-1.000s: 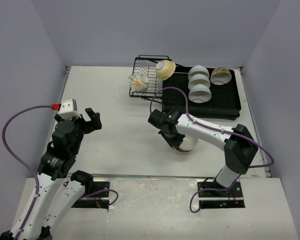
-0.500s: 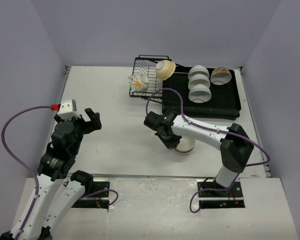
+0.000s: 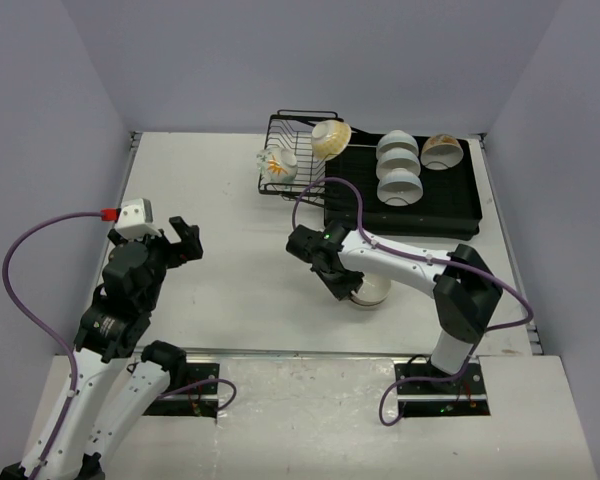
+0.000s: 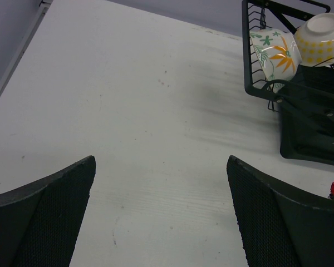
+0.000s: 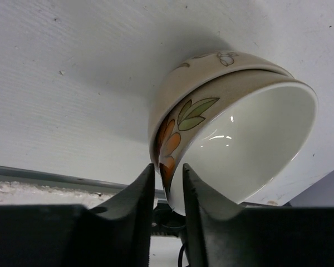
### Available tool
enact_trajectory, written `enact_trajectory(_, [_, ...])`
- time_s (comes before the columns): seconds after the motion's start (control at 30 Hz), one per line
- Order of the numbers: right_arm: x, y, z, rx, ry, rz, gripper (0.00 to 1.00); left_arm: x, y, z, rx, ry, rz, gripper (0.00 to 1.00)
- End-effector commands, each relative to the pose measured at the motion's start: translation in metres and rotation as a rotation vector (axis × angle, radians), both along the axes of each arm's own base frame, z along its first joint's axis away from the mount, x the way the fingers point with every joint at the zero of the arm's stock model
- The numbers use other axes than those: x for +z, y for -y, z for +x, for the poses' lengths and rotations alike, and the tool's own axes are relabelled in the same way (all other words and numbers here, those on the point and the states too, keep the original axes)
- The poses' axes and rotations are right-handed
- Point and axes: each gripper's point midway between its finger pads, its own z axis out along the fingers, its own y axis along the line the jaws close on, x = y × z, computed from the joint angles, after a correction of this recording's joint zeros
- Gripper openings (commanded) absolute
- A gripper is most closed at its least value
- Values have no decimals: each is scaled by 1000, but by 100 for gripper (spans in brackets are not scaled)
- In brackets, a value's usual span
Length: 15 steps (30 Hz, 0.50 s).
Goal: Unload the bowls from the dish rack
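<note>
My right gripper [image 5: 167, 172] is opening around the rim of a bowl with an orange flower and green leaf pattern [image 5: 239, 144]. The bowl is tilted and rests in a tan bowl [image 5: 211, 64] on the table. This pair shows in the top view [image 3: 369, 290], with the right gripper [image 3: 342, 282] at its left side. The black wire dish rack [image 3: 298, 128] holds a flower-pattern bowl [image 3: 277, 165] and a cream-yellow bowl [image 3: 330, 138]. Both also show in the left wrist view [image 4: 274, 51] [image 4: 322, 36]. My left gripper [image 4: 160, 161] is open and empty over bare table [image 3: 185, 240].
The flat black drainer tray [image 3: 430, 215] joined to the rack carries three white bowls [image 3: 399, 167] in a column and a tan-banded bowl [image 3: 441, 150]. Grey walls enclose the table on three sides.
My right arm has swung slightly to the left and its gripper has begun to open around the flower-pattern bowl. The left arm has not moved.
</note>
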Motion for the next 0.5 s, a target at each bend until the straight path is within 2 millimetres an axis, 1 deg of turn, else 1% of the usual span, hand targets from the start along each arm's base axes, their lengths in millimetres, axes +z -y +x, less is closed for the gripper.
enact_trajectory(0.0, [4, 7, 2, -9, 37, -34, 31, 7, 0, 2, 1, 32, 1, 100])
enact_trajectory(0.03, [4, 8, 2, -10, 37, -35, 37, 7, 0, 2, 1, 32, 1, 100])
enact_trajectory(0.1, [8, 9, 2, -13, 46, -29, 42, 7, 0, 2, 1, 32, 1, 100])
enact_trajectory(0.27, [24, 4, 0, 2, 56, 34, 46, 7, 0, 2, 1, 33, 0, 100])
enact_trajectory(0.37, [42, -1, -4, 24, 67, 110, 49, 7, 0, 2, 1, 33, 0, 100])
enact_trajectory(0.4, [54, -4, -5, 36, 84, 163, 51, 7, 0, 2, 2, 30, 2, 100])
enact_trajectory(0.47, [68, -6, -5, 71, 104, 216, 54, 7, -1, 2, 2, 30, 2, 100])
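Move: The patterned bowl, nested tilted in the lower bowl, has its near-left rim between the right fingertips; its middle lies about 4 cm to the right, 1 cm ahead and 2 cm below. The lower bowl's middle is some 3 cm right, 1 cm ahead and 4 cm down. The front white bowl stands roughly 29 cm ahead and 15 cm right. From the left hand, the patterned bowl is about 40 cm right, 4 cm back and 20 cm down. The right hand spreads its fingers to about half open, freeing the patterned bowl's rim, then rises some 3 cm. ##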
